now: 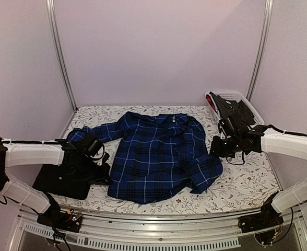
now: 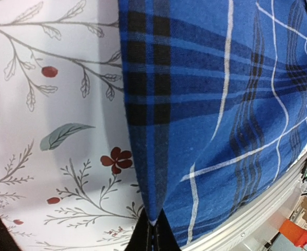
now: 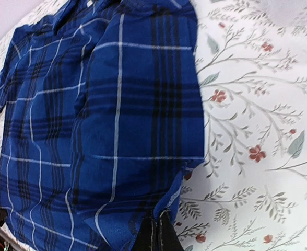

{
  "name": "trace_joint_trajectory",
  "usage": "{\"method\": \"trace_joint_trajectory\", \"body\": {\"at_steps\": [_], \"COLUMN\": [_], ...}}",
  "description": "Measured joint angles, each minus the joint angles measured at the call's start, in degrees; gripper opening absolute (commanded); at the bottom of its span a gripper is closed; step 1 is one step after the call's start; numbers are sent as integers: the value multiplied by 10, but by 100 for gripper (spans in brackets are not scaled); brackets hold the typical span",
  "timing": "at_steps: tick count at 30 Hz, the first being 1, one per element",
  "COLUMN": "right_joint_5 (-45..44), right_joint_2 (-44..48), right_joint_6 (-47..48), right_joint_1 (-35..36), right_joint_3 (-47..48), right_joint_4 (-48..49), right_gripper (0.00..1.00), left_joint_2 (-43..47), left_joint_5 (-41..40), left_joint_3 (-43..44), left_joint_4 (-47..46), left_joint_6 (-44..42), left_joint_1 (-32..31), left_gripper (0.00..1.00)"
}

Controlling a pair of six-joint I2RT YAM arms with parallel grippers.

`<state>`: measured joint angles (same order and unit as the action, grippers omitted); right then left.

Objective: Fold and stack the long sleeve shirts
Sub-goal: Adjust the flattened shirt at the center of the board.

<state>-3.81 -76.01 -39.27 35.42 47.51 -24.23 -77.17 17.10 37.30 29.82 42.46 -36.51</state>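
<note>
The blue plaid long sleeve shirt lies spread front-down across the middle of the table, collar at the far side. My left gripper is shut on its left edge near the hem; in the left wrist view the fingertips pinch a fold of the plaid cloth. My right gripper is shut on the shirt's right edge, where the sleeve lies folded over; its jaws hold a tip of the plaid cloth. The black shirt lies folded flat at the left, under my left arm.
A white lattice basket with dark contents stands at the back right, just beyond my right arm. The floral tablecloth shows bare to the right of the shirt. The table's metal front rail runs close on the near side of my left gripper.
</note>
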Motion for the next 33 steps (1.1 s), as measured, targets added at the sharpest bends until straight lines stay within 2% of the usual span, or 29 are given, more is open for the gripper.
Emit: {"method": "trace_joint_trajectory", "body": {"at_steps": [10, 19, 33], "right_joint_5": [-104, -133, -119], "right_joint_2": [-100, -172, -276], "right_joint_6": [86, 170, 243], "right_joint_1": [-72, -181, -205], "right_joint_3": [173, 304, 483], "right_joint_4": [-65, -88, -78], "right_gripper": [0, 0, 0], "left_joint_2": [7, 9, 30], "left_joint_5": [18, 24, 30], "left_joint_3": [-12, -12, -10], "left_joint_4": [-1, 0, 4], "left_joint_6": [-13, -19, -23], "left_joint_1": [11, 15, 17], "left_gripper": [0, 0, 0]}}
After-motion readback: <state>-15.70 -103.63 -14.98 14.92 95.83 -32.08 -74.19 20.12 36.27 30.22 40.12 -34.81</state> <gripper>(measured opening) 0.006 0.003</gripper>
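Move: The right hand already holds the cuff of the blue shirt's right sleeve in the air; the white basket lies about 28 cm ahead of it, 15 cm right and 6 lower, the collar some 31 cm ahead, 14 left and 10 below. From the left hand, shut on the left side edge near the hem, the shirt's middle is about 16 cm ahead, 15 right and 3 below; the folded black shirt lies 5 ahead, 18 left and 2 below. Keeping its pinch on the cuff, the right arm sweeps about 22 cm forward, rising some 13 cm and going 10 cm right in the first two thirds, so the sleeve is drawn off the shirt's right side towards the basket, the hand turning some 30 degrees as its fingers tip up and its left side drops. The left hand stays almost in place low at the near left, fingers still shut on the shirt's edge. ##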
